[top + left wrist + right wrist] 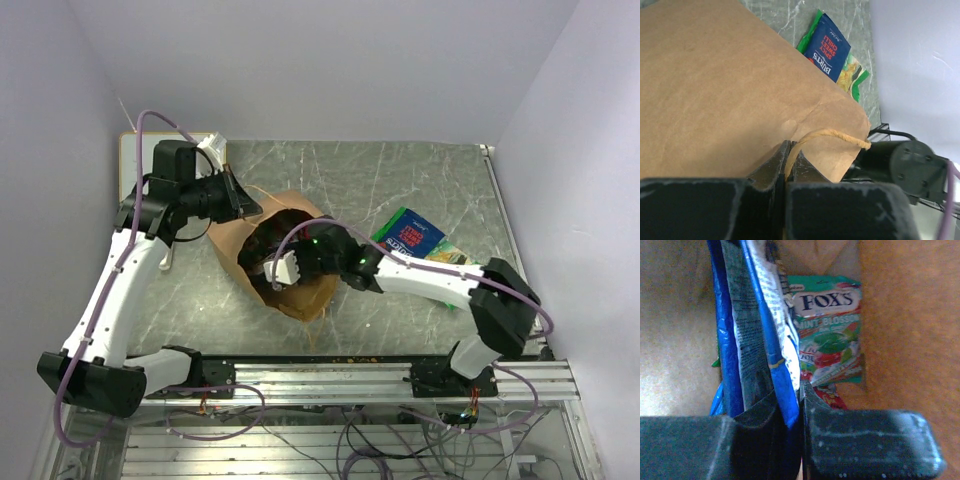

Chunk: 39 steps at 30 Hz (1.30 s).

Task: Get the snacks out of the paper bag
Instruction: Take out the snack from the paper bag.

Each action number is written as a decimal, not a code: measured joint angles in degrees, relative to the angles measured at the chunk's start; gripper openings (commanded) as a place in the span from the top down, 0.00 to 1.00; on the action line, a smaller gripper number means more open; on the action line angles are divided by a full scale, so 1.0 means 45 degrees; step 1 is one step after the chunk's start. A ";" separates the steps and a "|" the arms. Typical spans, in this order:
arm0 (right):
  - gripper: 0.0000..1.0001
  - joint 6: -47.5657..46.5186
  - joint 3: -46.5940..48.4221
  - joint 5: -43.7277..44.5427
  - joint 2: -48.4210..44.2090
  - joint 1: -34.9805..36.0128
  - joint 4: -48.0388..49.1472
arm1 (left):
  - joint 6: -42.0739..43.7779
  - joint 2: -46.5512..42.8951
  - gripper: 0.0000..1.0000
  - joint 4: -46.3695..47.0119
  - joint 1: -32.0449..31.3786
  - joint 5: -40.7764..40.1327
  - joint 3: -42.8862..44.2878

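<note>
The brown paper bag lies on its side mid-table, its mouth facing the arms. My left gripper is shut on the bag's twisted handle at the rim, beside the bag's wall. My right gripper is inside the bag, jaws pinched on the edge of a blue foil packet. Deeper in the bag lie a teal Fox's packet and a red packet. On the table right of the bag lies a blue packet on top of a green-yellow one.
A small whiteboard sits at the back left corner behind the left arm. Walls close in on the left, back and right. The right arm's black link shows just past the bag's rim in the left wrist view.
</note>
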 measured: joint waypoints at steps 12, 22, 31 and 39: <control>1.00 0.3458 0.0248 -0.1399 -0.3798 -0.0044 -0.2025 | -0.1005 -0.0019 0.93 0.0180 0.0005 -0.0685 0.0058; 1.00 0.8762 0.2521 -0.2531 -0.5659 -0.0044 -0.6353 | -0.1554 0.0107 0.93 0.0403 0.0005 -0.0952 0.0432; 1.00 1.3736 0.4779 -0.2919 -0.6353 -0.1530 -0.9884 | -0.1481 0.0102 0.93 0.0316 0.0000 -0.1166 0.0432; 1.00 1.6111 0.6683 -0.4901 -0.5285 -0.6518 -1.0516 | -0.0763 0.0107 0.93 -0.0262 0.0005 -0.1253 0.0437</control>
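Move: The right fingers, down in the paper bag's open mouth, already pinch a blue snack pack. The Burts pack outside, where the snacks are being piled, lies about 30 cm to this hand's right, 3 cm farther out and 13 cm lower; the yellow-green pack is roughly 39 cm right and 3 cm back. The Fox's pack sits deeper in the bag, some 5 cm left, 2 cm ahead. From the left hand, the Burts pack is about 31 cm right, 3 cm ahead, 30 cm below. Up and out of the bag goes the right hand, gaining some 23 cm with the blue pack still pinched; it first draws back about 12 cm, then swings right and forward again, ending some 16 cm farther right. Meanwhile it rolls about 85 degrees around its fingers, which still point left and down. The left hand keeps the bag's handle pinched, easing slightly forward and up, then partly back. ##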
